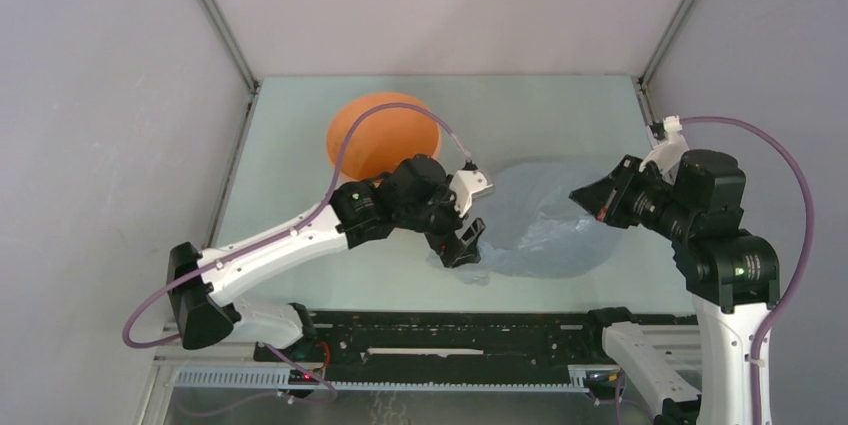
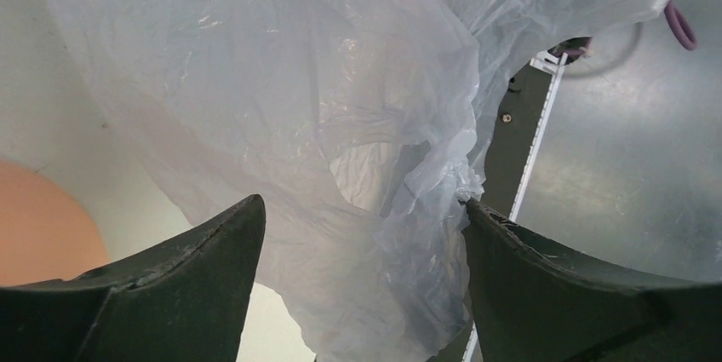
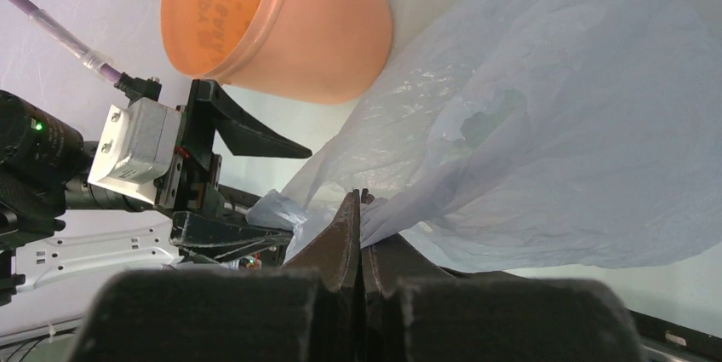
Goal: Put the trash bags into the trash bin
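The trash bag (image 1: 545,220), a pale blue-grey wrinkled film, hangs in the air above the table right of centre. My right gripper (image 1: 585,195) is at its right edge, and the right wrist view shows that gripper (image 3: 359,200) shut with the film (image 3: 553,123) pinched at its tips. At the bag's near left corner, my left gripper (image 1: 468,235) is open; a bunched fold of the bag (image 2: 298,81) hangs between its spread fingers (image 2: 213,251). The orange trash bin (image 1: 385,135) stands upright behind the left gripper, seen also as the bin (image 3: 281,21) and the bin (image 2: 34,226).
Grey enclosure walls close in the table (image 1: 560,115) on three sides. A black rail (image 1: 450,345) runs along the near edge between the arm bases. Purple cables (image 1: 780,165) loop off both arms.
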### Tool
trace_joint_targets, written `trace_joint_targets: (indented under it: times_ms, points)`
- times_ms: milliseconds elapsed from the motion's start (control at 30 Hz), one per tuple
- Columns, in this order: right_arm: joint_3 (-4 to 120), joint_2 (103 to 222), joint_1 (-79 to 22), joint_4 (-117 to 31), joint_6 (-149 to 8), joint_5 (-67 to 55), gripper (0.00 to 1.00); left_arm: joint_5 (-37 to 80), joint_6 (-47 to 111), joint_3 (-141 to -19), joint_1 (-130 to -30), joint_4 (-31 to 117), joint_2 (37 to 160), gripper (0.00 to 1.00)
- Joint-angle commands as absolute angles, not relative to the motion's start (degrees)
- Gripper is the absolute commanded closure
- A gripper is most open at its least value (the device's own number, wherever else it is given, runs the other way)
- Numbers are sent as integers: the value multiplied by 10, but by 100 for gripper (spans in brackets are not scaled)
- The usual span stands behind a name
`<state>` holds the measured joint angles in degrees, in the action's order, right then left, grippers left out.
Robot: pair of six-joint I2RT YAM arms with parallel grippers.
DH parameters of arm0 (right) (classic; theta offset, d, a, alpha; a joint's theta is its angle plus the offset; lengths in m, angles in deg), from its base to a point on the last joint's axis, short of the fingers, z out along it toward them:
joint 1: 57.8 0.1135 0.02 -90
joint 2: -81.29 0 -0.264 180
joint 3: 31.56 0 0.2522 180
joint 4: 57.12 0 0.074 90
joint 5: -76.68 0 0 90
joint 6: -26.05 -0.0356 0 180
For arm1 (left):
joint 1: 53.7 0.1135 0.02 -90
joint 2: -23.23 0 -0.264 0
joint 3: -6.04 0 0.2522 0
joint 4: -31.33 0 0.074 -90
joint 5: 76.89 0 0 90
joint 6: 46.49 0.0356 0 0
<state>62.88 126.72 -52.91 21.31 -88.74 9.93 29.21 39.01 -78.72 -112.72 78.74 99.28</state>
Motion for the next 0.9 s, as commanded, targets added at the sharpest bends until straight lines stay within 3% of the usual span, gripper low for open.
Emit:
trace_joint_targets:
  times_ms: [0, 100, 200, 300, 600, 867]
  points:
    - [625, 1272, -532, 193, -895, 111, 100, 337, 396, -801, -1130, 766, 992, 23]
    - [625, 1274, -531, 188, -899, 114, 100, 312, 391, -805, -1130, 769, 994, 56]
    - [625, 1274, -531, 185, -904, 115, 100, 268, 385, -827, -1130, 773, 984, 71]
    - [625, 1274, -531, 182, -905, 115, 100, 212, 380, -864, -1130, 772, 967, 97]
    - [634, 1269, -531, 169, -910, 116, 100, 46, 375, -989, -1128, 748, 954, 100]
    - [685, 1321, -531, 97, -978, 202, 100, -62, 396, -1141, -1127, 734, 977, 100]
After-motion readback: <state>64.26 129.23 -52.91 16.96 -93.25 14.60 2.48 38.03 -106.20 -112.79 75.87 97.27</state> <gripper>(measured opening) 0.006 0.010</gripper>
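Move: The trash bag's gathered edge lies between the left hand's open fingers, about 2 cm back and 1 cm below their midpoint. The rest of the bag spreads some 10 cm to the hand's right and 5 cm ahead. The trash bin stands roughly 11 cm ahead and 13 cm to the left, its middle a few centimetres higher. From the right hand, which already holds the bag, the gathered edge is about 13 cm left, 4 cm back and 14 cm below. Almost in place at first, the left hand shuts its wide-open fingers and pinches the gathered edge. It then rises fast, about 23 cm, with some 8 cm forward, the wrist swinging roughly 40 degrees so the fingers come up towards level and more forward. The right hand keeps its pinch, easing up and left by a couple of centimetres late on. ##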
